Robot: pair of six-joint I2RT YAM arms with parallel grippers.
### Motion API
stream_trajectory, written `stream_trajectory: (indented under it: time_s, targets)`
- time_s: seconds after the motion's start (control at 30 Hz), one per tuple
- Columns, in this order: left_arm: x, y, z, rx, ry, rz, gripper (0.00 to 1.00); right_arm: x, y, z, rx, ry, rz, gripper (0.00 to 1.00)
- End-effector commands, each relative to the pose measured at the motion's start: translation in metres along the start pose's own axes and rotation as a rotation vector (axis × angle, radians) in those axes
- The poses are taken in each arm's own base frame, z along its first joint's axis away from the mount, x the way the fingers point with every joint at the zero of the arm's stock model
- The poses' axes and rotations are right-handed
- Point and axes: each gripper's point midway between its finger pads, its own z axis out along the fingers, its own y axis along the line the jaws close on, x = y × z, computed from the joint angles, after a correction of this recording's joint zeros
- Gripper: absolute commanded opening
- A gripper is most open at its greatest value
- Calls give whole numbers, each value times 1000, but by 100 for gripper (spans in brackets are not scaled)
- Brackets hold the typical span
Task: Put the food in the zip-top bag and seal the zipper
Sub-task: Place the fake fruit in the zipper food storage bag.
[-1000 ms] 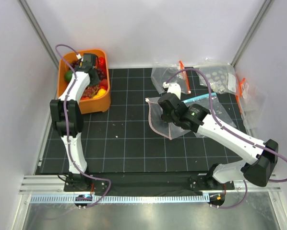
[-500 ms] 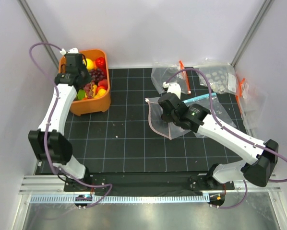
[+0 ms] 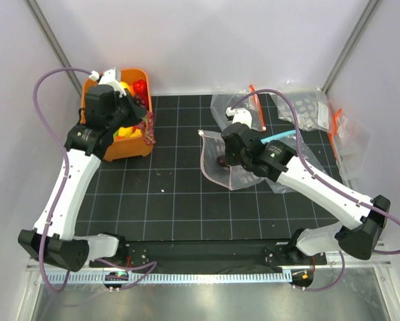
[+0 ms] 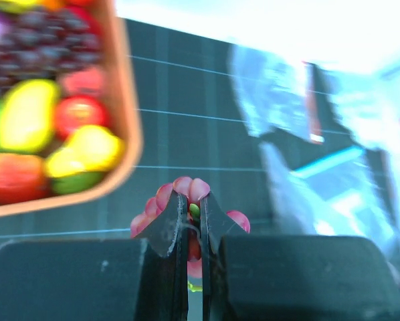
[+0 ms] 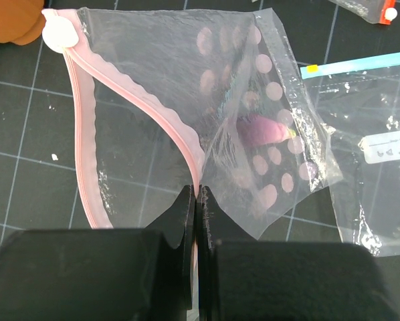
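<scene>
The orange tub [image 3: 130,148] at the back left holds the food [image 3: 138,87]; in the left wrist view it is yellow, red and purple pieces [image 4: 27,115]. My left gripper [image 3: 145,126] is shut on a pink-red bunch of grapes [image 4: 190,190], hanging just past the tub's right rim [image 4: 130,137]. My right gripper [image 5: 196,190] is shut on the pink zipper [image 5: 165,119] of the zip-top bag [image 3: 230,175]. The mouth is held up and gapes toward the left, with the white slider [image 5: 55,33] at its far end. A purple piece [image 5: 260,130] lies inside.
A clear bag with a blue strip and white label [image 5: 370,137] lies right of the held bag. More clear bags are heaped at the back right [image 3: 307,107], one with an orange strip [image 3: 253,100]. White walls close in the black grid mat [image 3: 166,200].
My left arm has risen out of the tub and swung right with the grapes. My right gripper has barely moved, and the bag's mouth has shifted only slightly.
</scene>
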Motion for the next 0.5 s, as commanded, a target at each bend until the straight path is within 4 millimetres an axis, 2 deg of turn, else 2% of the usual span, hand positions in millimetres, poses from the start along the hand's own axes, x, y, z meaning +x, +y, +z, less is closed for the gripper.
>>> stream_trajectory:
  time_s: [0.0,0.27,0.47]
  targets:
    - [-5,-49,-28,234,-20,-61,2,-14,11,-6,-53,-25,13,1]
    - [33,-124,-63,514,27,-122,3,-9,24,-3,-107,-3,38,1]
    - [55,-160,-79,619,58,-129,3,-3,34,-1,-159,12,73,1]
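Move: The zipper bag's open mouth lies about 22 cm to the right of the left hand with the grapes, some 6 cm nearer the base and 20 cm below. The purple fruit already inside is about 27 cm right, 2 cm back and 28 cm down; the orange bin's middle is 13 cm ahead, 14 cm left and 23 cm down. From the right hand, which grips one lip, the mouth's middle is roughly 4 cm ahead, 5 cm left and 12 cm below. Still pinching the pink grapes, the left hand swings right and back, about 13 cm right and 9 cm back at nearly constant height, from beside the orange bin towards the bag's mouth, turning some 25 degrees clockwise while its left side dips. The right hand keeps its closed grip on the lip and eases the bag about 2 cm left to meet it. ##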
